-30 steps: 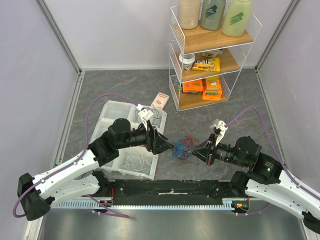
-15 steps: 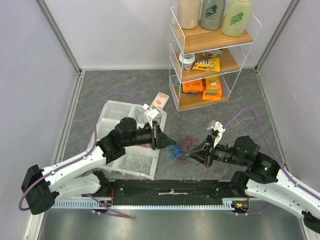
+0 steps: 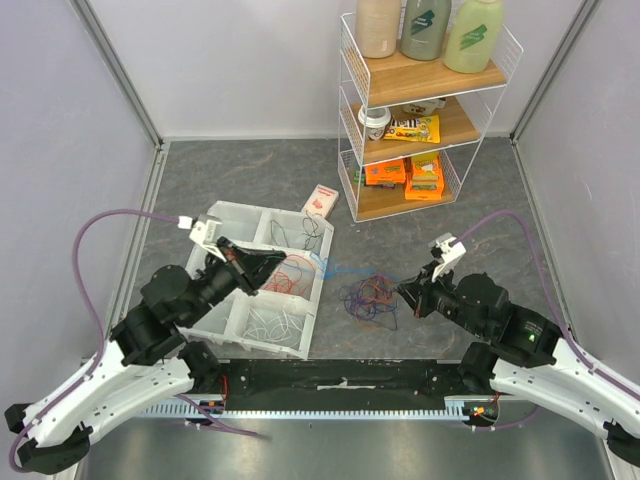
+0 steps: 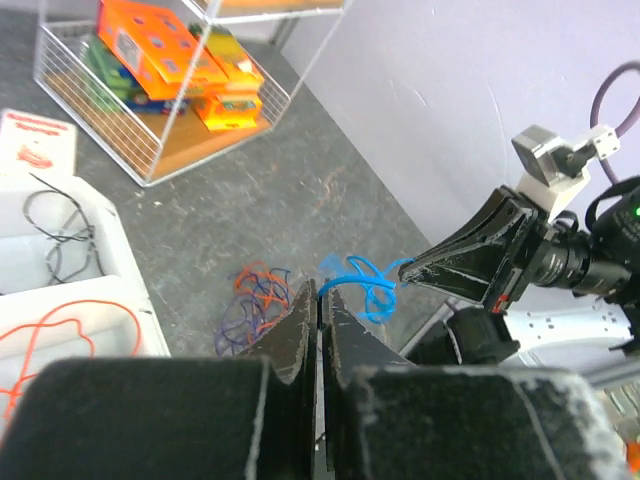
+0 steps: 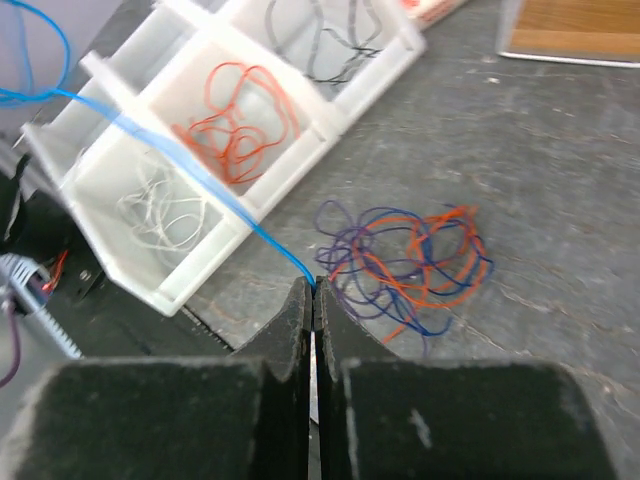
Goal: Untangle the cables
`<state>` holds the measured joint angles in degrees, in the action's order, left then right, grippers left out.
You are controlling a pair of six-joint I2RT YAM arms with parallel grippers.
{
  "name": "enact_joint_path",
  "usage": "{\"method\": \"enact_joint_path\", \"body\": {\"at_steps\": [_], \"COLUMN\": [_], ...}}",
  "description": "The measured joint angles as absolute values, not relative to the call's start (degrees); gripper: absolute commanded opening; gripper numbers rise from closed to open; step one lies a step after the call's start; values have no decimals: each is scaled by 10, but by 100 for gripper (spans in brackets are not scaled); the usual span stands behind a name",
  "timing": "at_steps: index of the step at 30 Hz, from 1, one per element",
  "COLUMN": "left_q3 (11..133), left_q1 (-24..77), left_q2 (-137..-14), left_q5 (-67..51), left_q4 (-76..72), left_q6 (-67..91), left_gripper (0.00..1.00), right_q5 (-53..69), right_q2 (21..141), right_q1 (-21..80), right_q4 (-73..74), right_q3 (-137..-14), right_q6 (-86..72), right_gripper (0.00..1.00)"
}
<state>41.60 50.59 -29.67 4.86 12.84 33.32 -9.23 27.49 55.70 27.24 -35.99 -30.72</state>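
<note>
A light blue cable (image 3: 345, 268) hangs slack between my two grippers, above the floor. My left gripper (image 3: 287, 259) is shut on one end (image 4: 322, 290), over the white tray's right edge. My right gripper (image 3: 403, 290) is shut on the other end (image 5: 314, 288). Below the blue cable (image 5: 180, 160) a loose tangle of orange, purple and dark blue cables (image 3: 368, 297) lies on the grey floor (image 5: 410, 255). In the left wrist view the tangle (image 4: 255, 300) sits left of my fingertips, and the blue cable (image 4: 365, 290) curls toward the right gripper's tip (image 4: 410, 272).
The white divided tray (image 3: 225, 215) holds an orange cable (image 5: 240, 125), a white cable (image 5: 160, 210) and a dark cable (image 5: 320, 30) in separate compartments. A small box (image 3: 320, 200) lies behind the tray. A wire shelf rack (image 3: 420, 110) with bottles and snacks stands at the back right.
My left gripper closed on the blue cable and pulled back left over the tray. The right gripper drew slightly right. The blue cable came out of the tangle and now spans between them.
</note>
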Motion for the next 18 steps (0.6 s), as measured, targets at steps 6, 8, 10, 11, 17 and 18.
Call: {"method": "enact_joint_path", "body": {"at_steps": [6,8,10,11,17,18], "left_q3": [435,441,447,452,505,519], "left_q1": [506,506,506,506,506,506], "left_q2": [-253,-252,-252,-251,-238,-236], "left_q5": [114,123,133,140,257,288], "left_q4": [183,199,218,229,313,328], "left_q6": [318,314,310,309,304,304], "left_gripper": [2,2,2,2,2,2], "right_q5": [-191,-215,-239,-253,-350,-364], "right_q2": [244,234,225,221,204,199], "right_q1": [557,557,557,557,557,557], "right_q4": [309,320,331,340,403,413], "right_q3": [-360,-360,-360,-360,-361,-362], "right_q6": [-342,-353,-366,-375,-445,-456], "right_gripper": [0,0,0,0,0,0]}}
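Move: Both hands already grip the blue cable. Its slack middle lies about 12 cm right of the left hand, 1 cm ahead and 6 below; the tray's middle is some 8 cm left and 5 ahead of that hand, 27 below. From the right hand the cable's middle is about 12 cm left, 2 ahead and 4 above. The red-and-purple tangle lies roughly 6 cm left and 6 ahead of the right hand, 16 below. Both closed hands draw the blue cable apart, left hand 10 cm left over the tray, right hand 9 cm right. ##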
